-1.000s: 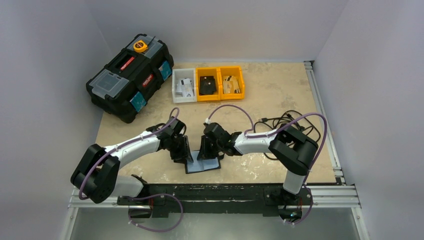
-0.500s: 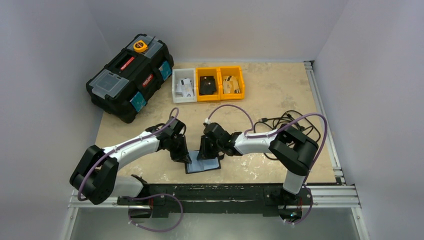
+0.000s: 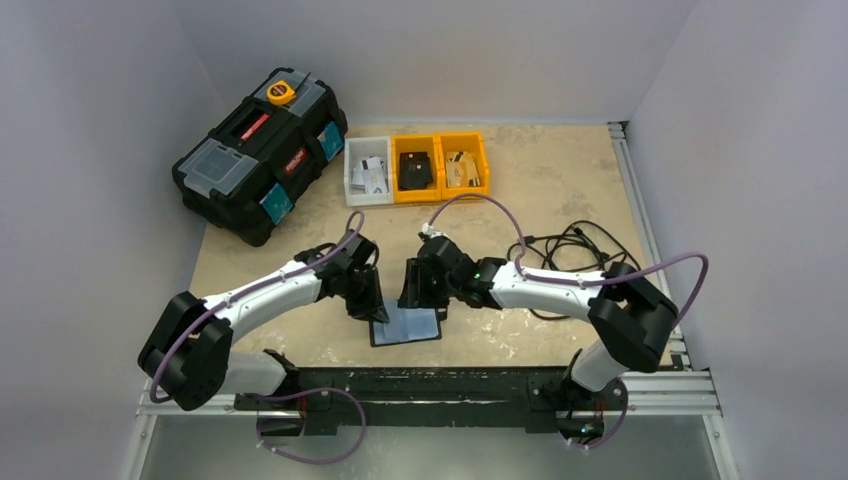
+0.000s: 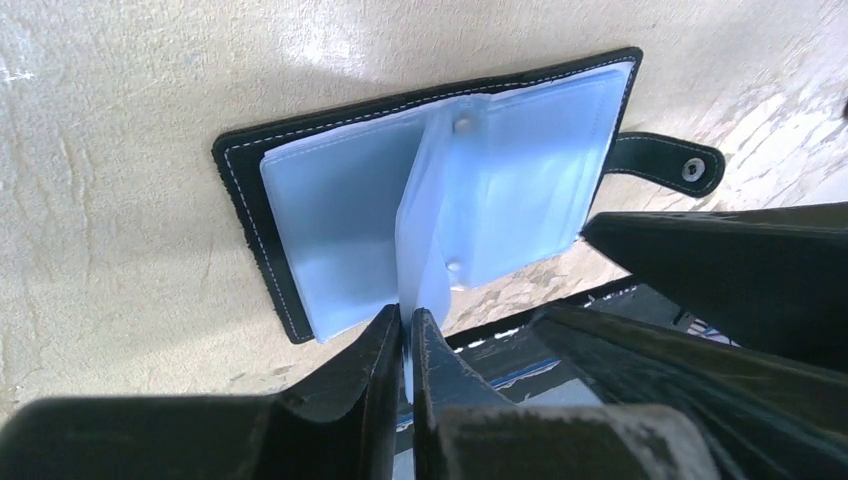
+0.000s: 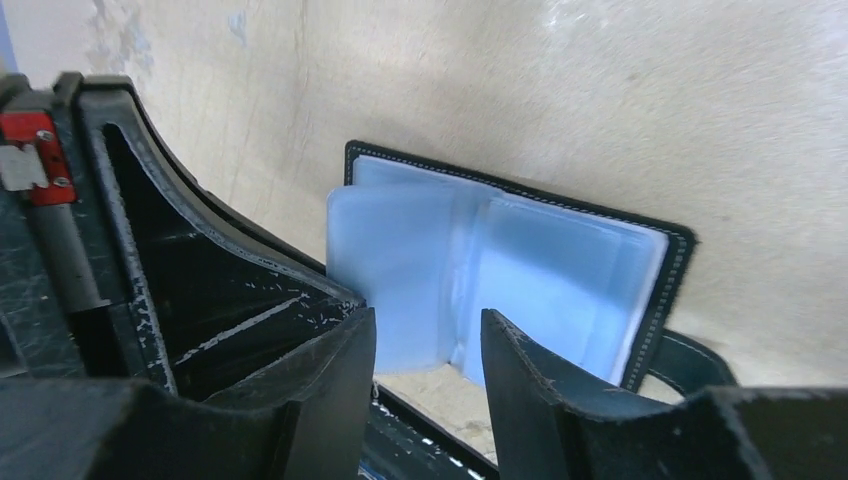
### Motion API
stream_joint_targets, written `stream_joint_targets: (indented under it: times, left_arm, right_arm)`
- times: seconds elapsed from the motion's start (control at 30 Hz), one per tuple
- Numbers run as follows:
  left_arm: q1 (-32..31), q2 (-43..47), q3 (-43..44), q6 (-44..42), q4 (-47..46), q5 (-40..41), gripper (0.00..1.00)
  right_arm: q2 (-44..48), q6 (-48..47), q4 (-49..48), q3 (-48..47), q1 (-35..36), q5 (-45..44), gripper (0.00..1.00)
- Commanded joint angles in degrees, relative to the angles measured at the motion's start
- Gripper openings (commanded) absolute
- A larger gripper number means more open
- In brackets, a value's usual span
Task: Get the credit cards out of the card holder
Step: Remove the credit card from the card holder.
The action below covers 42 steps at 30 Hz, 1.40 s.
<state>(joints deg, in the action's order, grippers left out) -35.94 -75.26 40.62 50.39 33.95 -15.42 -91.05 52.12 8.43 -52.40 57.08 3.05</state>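
The black card holder (image 3: 405, 327) lies open near the table's front edge, its pale blue inner pockets facing up (image 4: 330, 210) (image 5: 560, 270). One thin pale blue leaf (image 4: 425, 240) stands up from its middle, and I cannot tell whether it is one of the credit cards or a pocket sleeve. My left gripper (image 3: 372, 305) (image 4: 408, 325) is shut on that leaf's upper edge. My right gripper (image 3: 420, 295) (image 5: 428, 335) hovers open just above the holder's far side, with nothing between its fingers. The snap tab (image 4: 665, 160) sticks out sideways.
A large black toolbox (image 3: 260, 150) stands at the back left. Beside it are a white bin (image 3: 368, 172) and two yellow bins (image 3: 440, 168) with small items. Loose black cables (image 3: 560, 245) lie to the right. The metal front rail (image 3: 450, 385) runs just below the holder.
My left gripper has closed on the upright leaf. My right gripper has opened and drawn back off the holder, its elbow swinging out to the right.
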Motion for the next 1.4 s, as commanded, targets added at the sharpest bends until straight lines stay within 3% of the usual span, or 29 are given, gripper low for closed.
stream_joint_targets:
  times: [0.0,0.2,0.67,1.37]
  left_arm:
    - [-1.08,-0.53,3.13,0.77,-0.55,1.19,0.13]
    - [-2.79,-2.06,5.92,1.38,-1.34,0.47,0.26]
    - [-6.76,-7.45,10.52,2.87,-3.78,-0.91,0.38]
    - [-6.88,-5.07,9.33,2.21,-0.23,4.81,0.40]
  right_arm:
    - [4.58,-0.66,2.58,2.59,-1.93,-2.98,0.44]
    - [7.82,-0.17,3.07,5.45,-2.67,-2.96,0.45]
    - [12.27,1.17,4.67,8.55,-3.19,-5.59,0.46]
    - [13.64,0.75,5.28,8.61,-3.29,-7.31,0.43]
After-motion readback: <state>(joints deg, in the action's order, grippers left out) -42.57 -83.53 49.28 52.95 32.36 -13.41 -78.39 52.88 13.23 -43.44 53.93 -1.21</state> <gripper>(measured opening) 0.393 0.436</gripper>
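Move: The left hand pinches the upright plastic sleeve by its free edge, the sleeve's middle about 2 cm right and 2 cm below. The open card holder's middle is some 5 cm right of this hand, 1 cm back and 5 cm below, its clasp strap about 12 cm right and level. From the open right hand, the card holder's middle is about 3 cm back with no sideways offset, the strap roughly 7 cm right and 2 cm back, both some 7 cm below. The left fingers let go of the plastic sleeve, spreading to over a third open while the hand travels about 5 cm right, over the card holder's middle, rising slightly and then easing down; the sleeve's edge still stands between the spread fingertips. Meanwhile the right hand, already open and touching nothing, clears out about 6 cm to the right, towards the clasp end, at nearly the same height. ##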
